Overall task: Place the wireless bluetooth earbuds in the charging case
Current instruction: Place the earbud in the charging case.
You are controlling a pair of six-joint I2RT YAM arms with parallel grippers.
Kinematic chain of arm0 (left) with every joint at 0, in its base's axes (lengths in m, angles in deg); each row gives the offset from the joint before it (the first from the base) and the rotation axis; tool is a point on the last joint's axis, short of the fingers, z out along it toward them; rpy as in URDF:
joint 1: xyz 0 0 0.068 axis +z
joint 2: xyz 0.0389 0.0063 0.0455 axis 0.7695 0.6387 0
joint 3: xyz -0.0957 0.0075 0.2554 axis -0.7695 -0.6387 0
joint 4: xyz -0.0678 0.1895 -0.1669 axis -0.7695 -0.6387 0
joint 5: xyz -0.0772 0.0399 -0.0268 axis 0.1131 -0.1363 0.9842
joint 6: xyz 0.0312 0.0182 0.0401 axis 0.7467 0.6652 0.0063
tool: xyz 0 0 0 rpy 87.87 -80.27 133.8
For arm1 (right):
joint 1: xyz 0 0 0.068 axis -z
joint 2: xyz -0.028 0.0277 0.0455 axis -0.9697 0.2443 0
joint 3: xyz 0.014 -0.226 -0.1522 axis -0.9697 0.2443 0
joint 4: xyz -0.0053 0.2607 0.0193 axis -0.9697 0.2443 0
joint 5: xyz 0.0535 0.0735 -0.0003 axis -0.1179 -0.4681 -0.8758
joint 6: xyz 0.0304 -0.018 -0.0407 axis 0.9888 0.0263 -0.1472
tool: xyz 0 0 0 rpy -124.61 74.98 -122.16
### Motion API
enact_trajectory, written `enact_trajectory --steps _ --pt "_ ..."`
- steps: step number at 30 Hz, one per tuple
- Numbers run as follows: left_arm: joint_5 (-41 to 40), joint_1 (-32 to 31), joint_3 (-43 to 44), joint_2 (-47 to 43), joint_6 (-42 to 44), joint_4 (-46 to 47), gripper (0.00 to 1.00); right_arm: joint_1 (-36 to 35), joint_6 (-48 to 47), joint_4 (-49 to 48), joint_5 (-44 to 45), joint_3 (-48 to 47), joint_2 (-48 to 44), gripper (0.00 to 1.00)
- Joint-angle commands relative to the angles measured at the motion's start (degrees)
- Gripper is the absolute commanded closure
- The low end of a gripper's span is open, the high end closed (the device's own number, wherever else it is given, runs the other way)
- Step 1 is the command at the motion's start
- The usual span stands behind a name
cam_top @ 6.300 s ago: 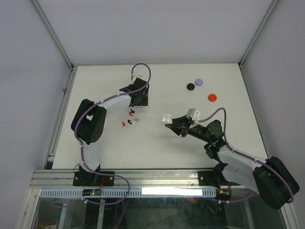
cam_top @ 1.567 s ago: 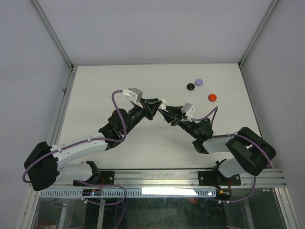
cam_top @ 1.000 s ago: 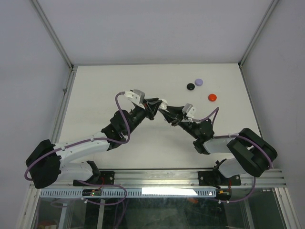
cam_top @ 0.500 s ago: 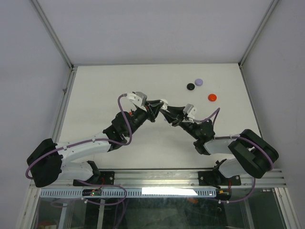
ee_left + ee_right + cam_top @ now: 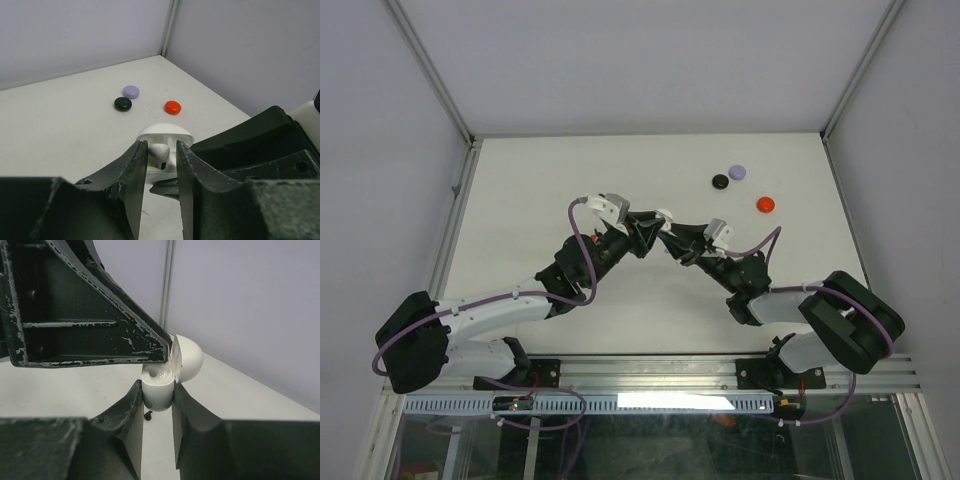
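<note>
The white charging case (image 5: 158,392) is upright with its lid (image 5: 187,357) swung open, and my right gripper (image 5: 157,387) is shut on its body. My left gripper (image 5: 161,147) meets it from the left over the middle of the table (image 5: 650,228). A white earbud (image 5: 160,154) sits in the case's mouth between the left fingers; the left finger is next to it, and a thin gap shows at the right finger. A small black earbud (image 5: 148,415) lies on the table under the case. Other earbuds are hidden.
Three coin-like discs lie at the back right: purple (image 5: 738,172), black (image 5: 721,181) and red (image 5: 765,204). White walls and aluminium posts close in the table (image 5: 540,180) on three sides. Both arms cross the near half.
The left gripper edged a little further toward the case and its jaws are only now starting to open around the white earbud. The right gripper and case have held still.
</note>
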Motion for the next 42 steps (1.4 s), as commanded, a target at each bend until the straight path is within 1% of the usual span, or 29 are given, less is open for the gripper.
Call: enact_trajectory --steps 1,5,7,14,17,21,26,29,34,39,42 --pt "0.35 -0.85 -0.45 -1.8 -0.04 -1.82 0.67 -0.12 -1.45 -7.59 2.51 -0.67 -1.73 1.0" --pt "-2.38 -0.85 0.48 -2.22 -1.3 -4.84 0.64 -0.12 -1.4 -7.59 2.92 -0.43 -1.87 1.0" --pt "-3.6 -0.77 1.28 -2.36 -1.93 -7.17 0.61 -0.12 -1.44 -7.59 3.37 -0.11 -2.18 1.0" --pt "-0.12 -0.77 3.88 -3.17 -5.06 -13.72 0.53 -0.04 -1.96 -7.53 4.7 0.62 -2.44 1.0" --pt "-0.44 -0.7 5.11 -4.19 -7.21 -16.66 0.5 -0.03 -1.9 -7.51 4.8 0.82 -2.54 1.0" --pt "-0.36 -0.36 7.45 -6.16 -10.25 -21.64 0.45 -0.03 -1.8 -6.98 5.23 1.4 -3.21 1.0" --pt "1.61 0.55 10.08 -7.27 -13.73 -28.93 0.4 -0.03 -1.61 -4.88 5.47 2.16 -4.92 1.0" --pt "2.44 1.78 10.99 -7.8 -15.28 -32.94 0.38 -0.03 -1.82 -3.77 5.89 3.0 -6.08 1.0" --pt "3.16 5.12 10.96 -9.06 -18.73 -40.28 0.37 -0.05 -2.09 -0.71 7.09 4.97 -9.32 1.0" --pt "4.24 11.09 10.23 -8.76 -22.59 -48.36 0.38 -0.04 -1.26 5.48 6.5 6.8 -14.19 1.0" --pt "3.22 14.39 9.55 -6.49 -23.71 -52.47 0.38 -0.03 -1.58 8.54 6.22 8.05 -16.33 1.0"
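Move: The left fingers are already parted around the earbud standing in the open charging case, whose middle lies about 1 cm ahead and 2 cm right of them, just below. The remaining white earbud on the table is some 14 cm left, 4 cm ahead and 22 cm below; a black earbud lies 2 cm left of that and 1 cm farther out. The right hand holds the case, about 1 cm ahead, 1 cm left and 1 cm above its pads. Contact with the seated earbud ends as the left fingers go on opening to about twice their gap. The left hand dips, backs off nearly 2 cm with a small rise, then sweeps left and down towards the white earbud, about 8 cm left in all, tipping down some 30 degrees. The right hand keeps its pinch on the case and draws it right and slightly back. ##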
